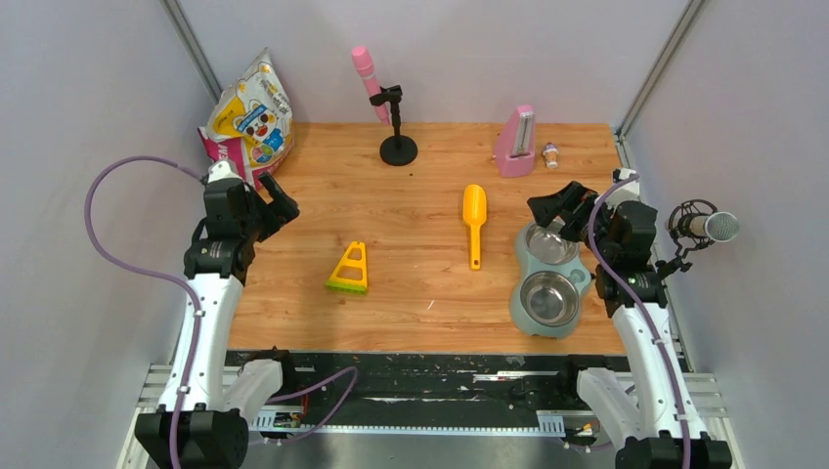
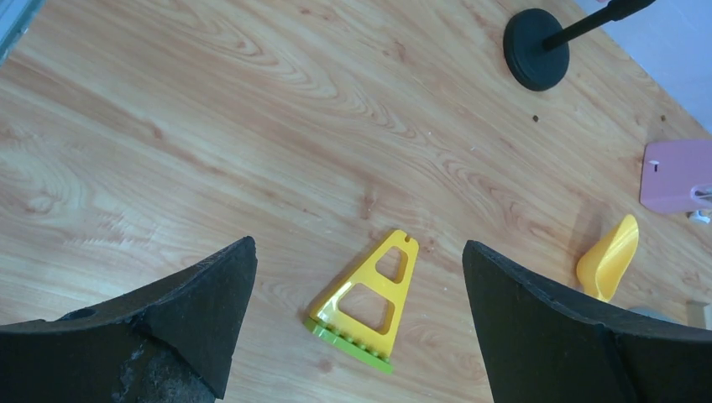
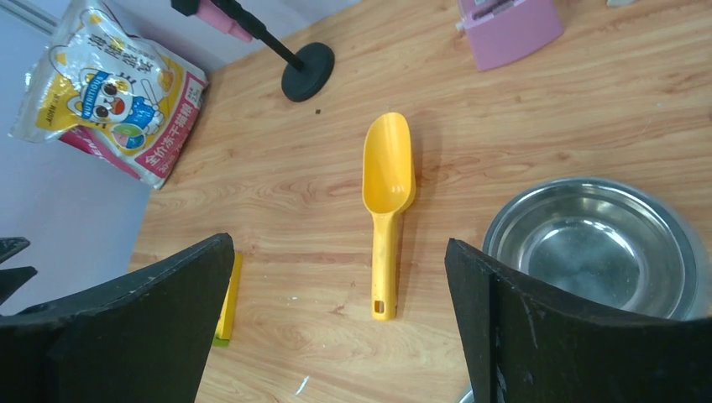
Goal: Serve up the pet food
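No pet food shows in any view. A crinkly printed bag [image 1: 249, 122] [image 3: 109, 92] stands at the far left corner, its contents hidden. A yellow scoop [image 1: 474, 220] [image 3: 386, 193] [image 2: 609, 260] lies empty mid-table, handle toward the arms. On the right, a grey-green feeder [image 1: 518, 308] holds two empty steel bowls [image 3: 600, 243]. My left gripper [image 1: 279, 200] [image 2: 359, 245] hovers open over the left side of the table, just below the bag. My right gripper [image 1: 562, 200] [image 3: 337, 242] hangs open above the far bowl, to the right of the scoop. Neither gripper holds anything.
A yellow triangular toy with a green base [image 1: 349, 269] [image 2: 365, 298] lies left of centre. At the back stand a black stand with a pink microphone [image 1: 396, 147], a pink metronome [image 1: 515, 142] and a small bottle [image 1: 550, 151]. Grey walls close three sides.
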`<state>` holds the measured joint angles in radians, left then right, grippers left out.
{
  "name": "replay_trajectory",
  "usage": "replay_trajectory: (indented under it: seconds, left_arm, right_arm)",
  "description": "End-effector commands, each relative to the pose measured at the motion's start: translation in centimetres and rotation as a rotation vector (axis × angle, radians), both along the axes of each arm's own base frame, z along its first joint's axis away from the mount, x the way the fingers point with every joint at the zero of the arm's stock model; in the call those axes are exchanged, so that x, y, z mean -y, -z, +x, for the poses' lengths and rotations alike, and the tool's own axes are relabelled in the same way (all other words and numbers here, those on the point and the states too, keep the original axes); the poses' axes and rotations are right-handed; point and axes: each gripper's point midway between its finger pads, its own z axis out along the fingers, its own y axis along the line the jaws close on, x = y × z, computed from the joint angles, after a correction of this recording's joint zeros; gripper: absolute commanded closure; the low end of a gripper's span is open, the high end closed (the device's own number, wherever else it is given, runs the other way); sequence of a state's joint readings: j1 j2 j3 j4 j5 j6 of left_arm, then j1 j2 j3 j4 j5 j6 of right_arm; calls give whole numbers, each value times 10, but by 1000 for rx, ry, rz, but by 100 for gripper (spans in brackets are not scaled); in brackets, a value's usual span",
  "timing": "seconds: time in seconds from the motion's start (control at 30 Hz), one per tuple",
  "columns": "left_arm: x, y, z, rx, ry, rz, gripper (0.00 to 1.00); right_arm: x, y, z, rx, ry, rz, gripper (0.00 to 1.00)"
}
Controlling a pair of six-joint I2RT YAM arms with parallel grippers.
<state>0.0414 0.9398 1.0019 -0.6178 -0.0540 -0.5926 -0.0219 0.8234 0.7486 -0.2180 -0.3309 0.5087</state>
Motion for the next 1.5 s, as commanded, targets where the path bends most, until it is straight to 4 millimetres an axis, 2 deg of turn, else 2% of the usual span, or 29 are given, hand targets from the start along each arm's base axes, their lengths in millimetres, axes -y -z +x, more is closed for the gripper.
replay_trajectory:
  seconds: [0.0, 0.1, 0.2, 0.23, 0.27, 0.3, 0.33, 0.37, 0.4, 0.43, 0.5, 0.6, 0.67, 0.77, 0.87, 0.97, 1.0, 1.13, 1.27, 1.37, 1.43, 1.47]
  left_arm:
    - [5, -12, 7, 71, 35, 4, 0]
    - [25, 1, 18, 62, 135, -60, 0]
    - [74, 18, 24, 43, 341, -188, 0]
    - [97, 30, 26, 9, 410, -194, 0]
    - [105, 37, 27, -16, 421, -177, 0]
    - [125, 50, 28, -69, 464, -138, 0]
    - [137, 64, 32, -120, 490, -117, 0]
    - [157, 71, 28, -145, 541, -101, 0]
    - [171, 86, 33, -182, 573, -100, 0]
    - [193, 92, 27, -200, 639, -109, 0]
    - [216, 119, 25, -274, 693, -109, 0]
    - [223, 159, 21, -415, 694, -72, 0]
    - [225, 173, 16, -454, 705, -70, 0]
    - [230, 184, 8, -471, 730, -107, 0]
    - [216, 197, -3, -528, 677, -78, 0]
    - [184, 198, -6, -557, 549, 37, 0]
    - [171, 200, -13, -586, 515, 74, 0]
    - [122, 195, -23, -592, 350, 187, 0]
    - [77, 193, -34, -600, 194, 153, 0]
    - [35, 185, -47, -602, 27, 161, 0]
    - [19, 176, -49, -559, -50, 162, 0]
    - [18, 174, -48, -542, -53, 154, 0]
  right_arm:
    - [-1, -25, -4, 103, 0, 12, 0]
    - [-4, -15, -8, 107, -20, 11, 0]
    - [-12, -8, -10, 123, -63, 29, 0]
    - [-15, -5, -11, 118, -85, 31, 0]
    - [-18, -3, -12, 112, -105, 32, 0]
    - [-20, -2, -12, 106, -120, 32, 0]
    - [-21, 0, -12, 99, -131, 32, 0]
    - [-22, 2, -12, 89, -137, 34, 0]
    - [-23, 4, -12, 82, -144, 34, 0]
    - [-24, 6, -11, 73, -151, 34, 0]
    - [-24, 11, -11, 55, -153, 32, 0]
    - [-23, 14, -10, 37, -151, 25, 0]
    - [-22, 18, -9, 27, -141, 24, 0]
    - [-20, 22, -7, 14, -127, 21, 0]
    - [-18, 22, -5, 7, -119, 19, 0]
    - [-16, 23, -5, 5, -107, 16, 0]
    - [-16, 23, -5, 4, -102, 14, 0]
    - [-13, 25, -5, 1, -85, 12, 0]
    - [-13, 24, -4, 1, -82, 11, 0]
    - [-10, 26, -2, -6, -66, 8, 0]
    - [-3, 30, 1, -22, -21, -1, 0]
    - [0, 30, 3, -26, -3, -8, 0]
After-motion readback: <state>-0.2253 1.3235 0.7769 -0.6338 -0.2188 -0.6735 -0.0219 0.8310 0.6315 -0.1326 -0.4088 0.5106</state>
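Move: From the left hand, the yellow-green scraper lies about 15 cm to the right, some 2 cm back and 23 cm below. The yellow scoop is about 47 cm right and 8 cm ahead of that hand; the pet food bag stands 20 cm ahead and 8 cm left. From the right hand, the scoop lies some 16 cm left, 8 cm ahead and 23 cm down, with the far bowl 4 cm right and 4 cm ahead. Swing the open left gripper about 22 cm right and 20 cm down, tipping it some 30 degrees steeper, to beyond the scraper's right side. Then sweep back left some 17 cm, low and drawing in slightly, turning it counter-clockwise, the right-hand finger pushing the scraper along. Ease the right gripper down about 4 cm, still open above the dish. ##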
